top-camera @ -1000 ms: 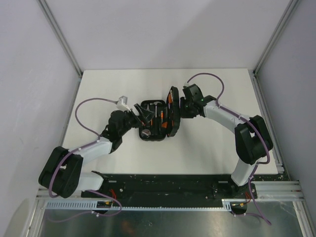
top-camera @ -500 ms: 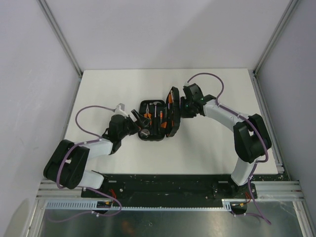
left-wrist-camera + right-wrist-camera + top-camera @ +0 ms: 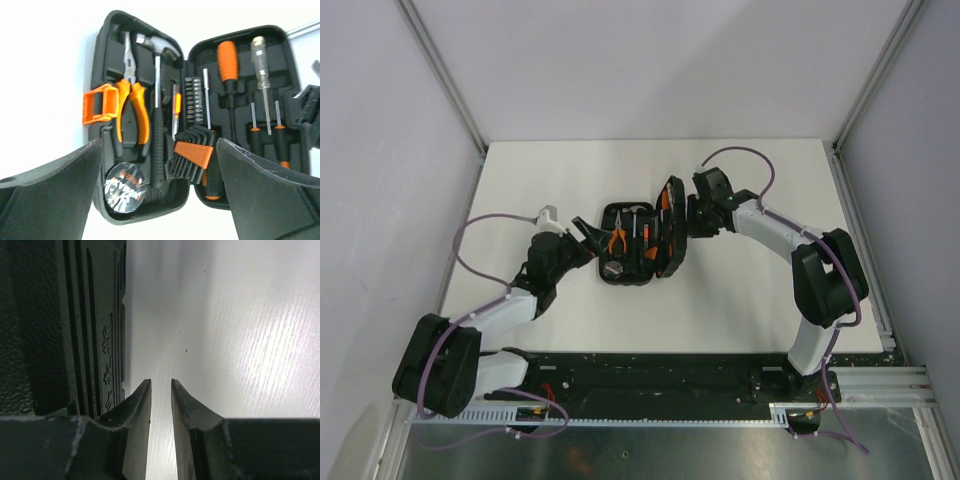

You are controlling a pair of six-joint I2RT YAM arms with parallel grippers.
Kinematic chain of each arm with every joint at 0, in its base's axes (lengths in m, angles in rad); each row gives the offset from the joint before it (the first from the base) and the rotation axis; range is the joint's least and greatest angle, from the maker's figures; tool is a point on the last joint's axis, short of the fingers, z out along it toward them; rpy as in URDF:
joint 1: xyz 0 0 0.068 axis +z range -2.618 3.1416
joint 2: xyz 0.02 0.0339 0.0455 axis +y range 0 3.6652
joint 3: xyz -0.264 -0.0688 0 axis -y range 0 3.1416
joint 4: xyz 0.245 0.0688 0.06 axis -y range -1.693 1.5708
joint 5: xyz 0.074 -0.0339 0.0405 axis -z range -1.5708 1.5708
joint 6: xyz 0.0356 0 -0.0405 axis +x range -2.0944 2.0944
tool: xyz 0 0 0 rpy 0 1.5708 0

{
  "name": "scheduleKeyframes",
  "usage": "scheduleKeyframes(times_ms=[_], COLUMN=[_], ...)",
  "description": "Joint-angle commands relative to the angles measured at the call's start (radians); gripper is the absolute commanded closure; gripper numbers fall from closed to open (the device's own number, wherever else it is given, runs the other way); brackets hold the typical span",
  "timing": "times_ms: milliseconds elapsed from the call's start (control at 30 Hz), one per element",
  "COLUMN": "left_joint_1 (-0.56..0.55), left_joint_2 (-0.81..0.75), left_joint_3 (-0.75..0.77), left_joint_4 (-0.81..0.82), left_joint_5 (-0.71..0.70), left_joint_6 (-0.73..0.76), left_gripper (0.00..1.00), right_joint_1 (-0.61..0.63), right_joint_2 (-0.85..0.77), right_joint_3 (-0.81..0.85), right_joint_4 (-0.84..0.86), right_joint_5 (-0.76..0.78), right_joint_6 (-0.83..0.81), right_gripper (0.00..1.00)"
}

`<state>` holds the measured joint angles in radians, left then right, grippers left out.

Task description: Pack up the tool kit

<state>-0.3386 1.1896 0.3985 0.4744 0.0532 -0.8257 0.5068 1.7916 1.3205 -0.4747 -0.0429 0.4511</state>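
The tool kit's black case (image 3: 620, 268) lies open mid-table. Its lid (image 3: 672, 228) is raised steeply on the right side. In the left wrist view the base holds orange-handled pliers (image 3: 131, 100), a hammer (image 3: 159, 75) and a tape roll (image 3: 125, 187). The lid holds screwdrivers, and an orange latch (image 3: 100, 102) sticks out at the left. My left gripper (image 3: 588, 235) (image 3: 160, 145) stands wide open just left of the case, holding nothing. My right gripper (image 3: 692, 215) (image 3: 161, 382) is behind the lid's ribbed outer face (image 3: 60, 325), jaws narrowly apart and empty.
The white table (image 3: 740, 300) lies all round the case. Grey walls and metal frame rails (image 3: 440, 70) close in the back and sides. The arms' black base plate (image 3: 650, 375) runs along the near edge.
My left arm has drawn back to the left, off the case, uncovering the tools in the base. The right gripper and the raised lid have barely shifted.
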Motion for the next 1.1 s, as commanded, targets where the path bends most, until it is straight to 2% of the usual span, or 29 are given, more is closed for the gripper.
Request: scheduleKeyframes(times_ms=[0, 133, 233, 433, 533, 833, 967, 1067], left_joint_1=[0.006, 0.008, 0.01, 0.035, 0.037, 0.036, 0.027, 0.003], left_joint_2=[0.069, 0.158, 0.22, 0.43, 0.492, 0.342, 0.311, 0.359], left_joint_3=[0.009, 0.0, 0.002, -0.012, -0.01, 0.039, 0.073, 0.11], left_joint_4=[-0.052, -0.033, 0.032, 0.393, 0.537, 0.588, 0.582, 0.577], left_joint_5=[-0.037, -0.028, 0.031, 0.315, 0.404, 0.458, 0.466, 0.478], left_joint_6=[0.014, 0.003, 0.012, -0.099, -0.153, -0.185, -0.193, -0.19], left_gripper=[0.01, 0.01, 0.01, 0.0, 0.02, 0.24, 0.28, 0.27], right_joint_1=[-0.003, -0.005, -0.005, -0.01, -0.011, 0.005, 0.013, 0.018], right_joint_2=[0.016, 0.026, 0.032, 0.041, 0.051, 0.073, 0.079, 0.085], right_joint_3=[0.045, 0.051, 0.055, 0.059, 0.066, 0.082, 0.088, 0.092], right_joint_4=[0.013, 0.013, 0.01, 0.005, -0.006, -0.02, -0.025, -0.026], right_joint_5=[0.001, -0.006, -0.006, -0.029, -0.05, -0.075, -0.08, -0.089], right_joint_6=[-0.001, -0.002, -0.006, -0.009, -0.019, -0.041, -0.049, -0.053], right_gripper=[0.73, 0.73, 0.73, 0.73, 0.73, 0.73, 0.73, 0.73])
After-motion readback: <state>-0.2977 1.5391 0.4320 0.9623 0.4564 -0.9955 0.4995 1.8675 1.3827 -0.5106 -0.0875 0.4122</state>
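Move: The orange latch in the middle of the left tray's outer edge lies about 9 cm below the left hand, some 1 cm ahead and 1 cm to its right. At the same depth, the open tray's middle is 7 cm right and 1 cm back, and the clear round box 4 cm right and 7 cm back. From the right hand the half-raised case half stands about 5 cm left, 3 cm back and 2 cm below, the latch 21 cm left, 3 cm back and 6 cm lower. With fingers wide open, the left hand drops about 8 cm beside the latch edge of the open left tray, noses a little forward and right against it while closing by about a quarter, then lifts that edge some 8 cm with the fingers on it just behind the latch, working rightwards all the while and swinging about 20 degrees clockwise as its left side dips. The right hand stays nearly in place as a stop behind the half-raised case half, its fingers still little open, rising slightly and then settling about 1 cm lower than before. ##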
